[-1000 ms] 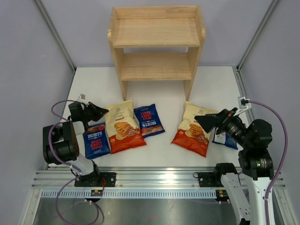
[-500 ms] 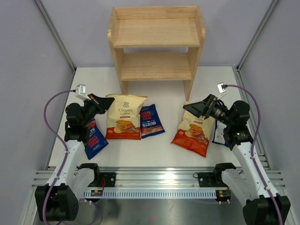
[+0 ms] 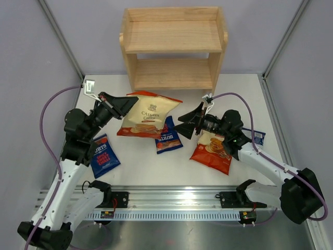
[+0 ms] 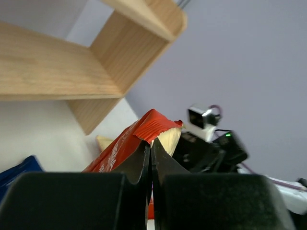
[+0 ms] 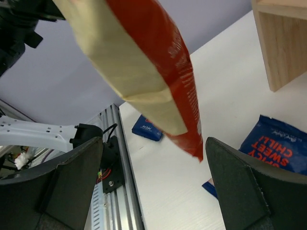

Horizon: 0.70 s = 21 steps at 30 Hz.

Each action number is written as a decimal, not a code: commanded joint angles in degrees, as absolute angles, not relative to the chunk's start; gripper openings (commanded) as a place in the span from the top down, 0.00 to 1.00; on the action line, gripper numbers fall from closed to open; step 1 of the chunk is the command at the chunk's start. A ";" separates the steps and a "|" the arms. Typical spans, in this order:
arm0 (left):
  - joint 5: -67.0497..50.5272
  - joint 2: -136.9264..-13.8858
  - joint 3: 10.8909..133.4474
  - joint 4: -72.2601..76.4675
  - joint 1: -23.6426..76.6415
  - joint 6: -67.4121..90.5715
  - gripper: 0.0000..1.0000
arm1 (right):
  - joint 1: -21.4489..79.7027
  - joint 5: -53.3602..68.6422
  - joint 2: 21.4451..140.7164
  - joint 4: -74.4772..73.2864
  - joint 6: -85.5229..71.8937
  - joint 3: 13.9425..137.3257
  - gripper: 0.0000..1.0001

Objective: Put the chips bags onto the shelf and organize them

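Note:
My left gripper [image 3: 134, 102] is shut on the edge of a cream-and-red Cassava Chips bag [image 3: 150, 113] and holds it off the table in front of the shelf [image 3: 174, 36]. In the left wrist view the jaws pinch the bag's red seam [image 4: 144, 136]. My right gripper [image 3: 186, 121] is open and empty beside that bag's right end; the bag [image 5: 144, 62] hangs above its spread fingers [image 5: 72, 182]. The second Cassava bag [image 3: 210, 151] lies under the right arm. Burts bags lie at the left [image 3: 104, 154], centre [image 3: 167, 136] and right [image 3: 258, 136], the last mostly hidden.
The wooden shelf's two tiers hold nothing; its lower tier [image 4: 48, 72] and left leg are near the lifted bag. An aluminium rail [image 3: 166, 200] runs along the table's near edge. Grey walls close in both sides.
My left gripper has lifted the Cassava bag off the table and carried it right and toward the shelf. My right arm has swung left from the right side to the bag's end.

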<state>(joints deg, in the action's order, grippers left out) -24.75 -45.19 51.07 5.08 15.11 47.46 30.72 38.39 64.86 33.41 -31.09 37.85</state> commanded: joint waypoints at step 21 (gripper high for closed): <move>-16.60 -47.63 68.37 4.67 26.28 54.86 1.00 | 39.90 42.27 69.96 62.58 -29.88 42.80 0.77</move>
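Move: The left hand already grips the cassava chips bag; the right hand's open fingers wait about 20 cm to its right and some 12 cm lower, and the shelf's lower board is roughly 27 cm ahead, 16 cm right and 17 cm below. From the right hand the held bag's middle is about 14 cm left, level fore and aft, and some 5 cm up. On the table 25 cm below the right hand, the blue sweet chilli bag lies 7 cm ahead and 7 cm left, the second cassava bag 4 cm ahead and 15 cm right. The left hand, shut on the bag's upper left part, carries it up about 9 cm while drawing back some 4 cm and slightly to the right, quick at first and then easing off. The right hand rises to meet it, about 5 cm up, 4 cm left and 4 cm back, rolling some 20 degrees with fingers wide, and late in the reach closes most of the way to pinch the bag's lower right corner. ##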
